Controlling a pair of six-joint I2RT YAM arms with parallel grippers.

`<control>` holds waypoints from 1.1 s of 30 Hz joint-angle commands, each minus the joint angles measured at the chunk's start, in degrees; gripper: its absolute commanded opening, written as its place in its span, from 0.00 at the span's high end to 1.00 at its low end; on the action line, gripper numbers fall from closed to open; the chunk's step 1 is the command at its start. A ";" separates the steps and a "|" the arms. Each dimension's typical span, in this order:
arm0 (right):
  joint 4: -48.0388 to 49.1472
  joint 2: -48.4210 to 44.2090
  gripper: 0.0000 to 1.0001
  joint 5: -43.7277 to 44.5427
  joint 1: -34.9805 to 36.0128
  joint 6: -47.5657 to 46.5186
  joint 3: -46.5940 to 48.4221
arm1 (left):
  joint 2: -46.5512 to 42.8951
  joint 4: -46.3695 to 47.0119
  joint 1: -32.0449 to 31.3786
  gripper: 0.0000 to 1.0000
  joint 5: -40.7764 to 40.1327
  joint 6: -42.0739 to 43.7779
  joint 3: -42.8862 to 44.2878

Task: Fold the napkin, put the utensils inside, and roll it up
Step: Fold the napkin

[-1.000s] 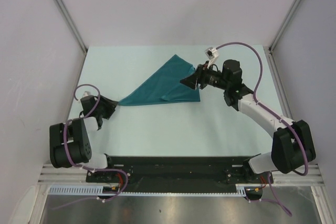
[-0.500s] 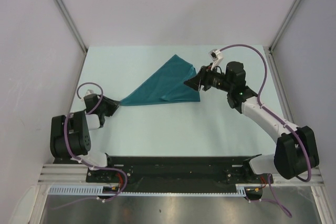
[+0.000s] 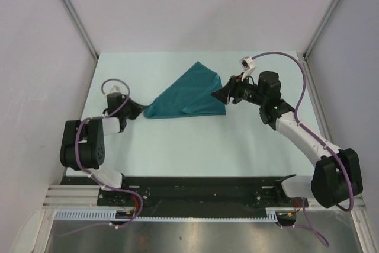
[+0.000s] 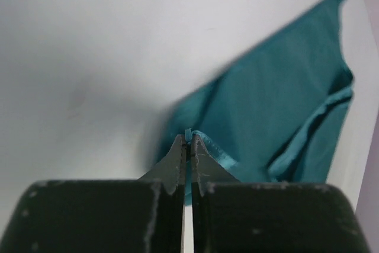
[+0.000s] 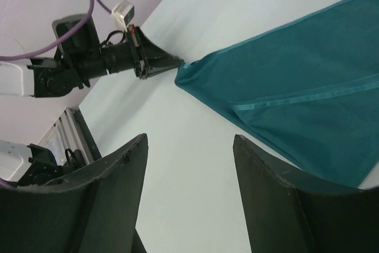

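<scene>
The teal napkin [image 3: 188,94] lies as a folded triangle in the middle of the table, its long point toward the left. My left gripper [image 3: 143,111] is shut on that left corner; in the left wrist view the corner's hem [image 4: 190,134] sticks out between the closed jaws and the rest of the napkin [image 4: 278,99] spreads beyond them. My right gripper [image 3: 218,95] hovers open at the napkin's right edge, holding nothing. The right wrist view has the napkin [image 5: 308,99] ahead and to the right of its spread fingers [image 5: 133,164], with the left gripper [image 5: 169,63] on the far tip. The utensils are out of view.
The pale table [image 3: 195,146] is walled on the left, right and back by white panels. A black rail [image 3: 201,185] with both arm bases runs along the near edge. Purple cables loop over each arm.
My left gripper has closed on the napkin's left corner and moved it a little right and away from me. The right gripper has drawn back slightly to the right, still open.
</scene>
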 commanded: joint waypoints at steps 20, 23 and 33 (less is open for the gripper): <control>-5.88 -10.23 0.35 -0.69 -6.40 -3.69 -6.10 | 26.36 -16.35 -41.50 1.00 -10.00 26.26 49.85; -5.97 -10.41 0.35 -0.96 -6.75 -3.52 -6.54 | 27.33 -15.29 -43.53 1.00 -8.68 28.02 50.02; -6.15 -10.49 0.35 -1.49 -6.84 -2.99 -6.72 | 30.32 -13.27 -47.39 1.00 -5.60 30.13 49.85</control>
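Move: The left hand already pinches the napkin's left corner just above the table; its goal, the napkin's right corner, lies about 38 cm to its right, 2 cm back and 3 cm lower. On the way, the inner tip of the earlier folded flap is some 18 cm right and 1 cm back, while the napkin's far corner is about 25 cm ahead and 26 cm right. From the right hand that right corner is roughly 4 cm ahead, 5 cm right and 24 cm below. Keeping its pinch on the napkin's left corner, the left hand sweeps fast to the right, about 36 cm, in an arc over the napkin: it climbs nearly 10 cm and swings forward, then sinks and draws back, slowing just short of the right corner as the wrist turns some 55 degrees clockwise. The empty right hand stays open and backs off about 5 cm to the right, sinking slightly and clearing the place where the left hand comes in. ##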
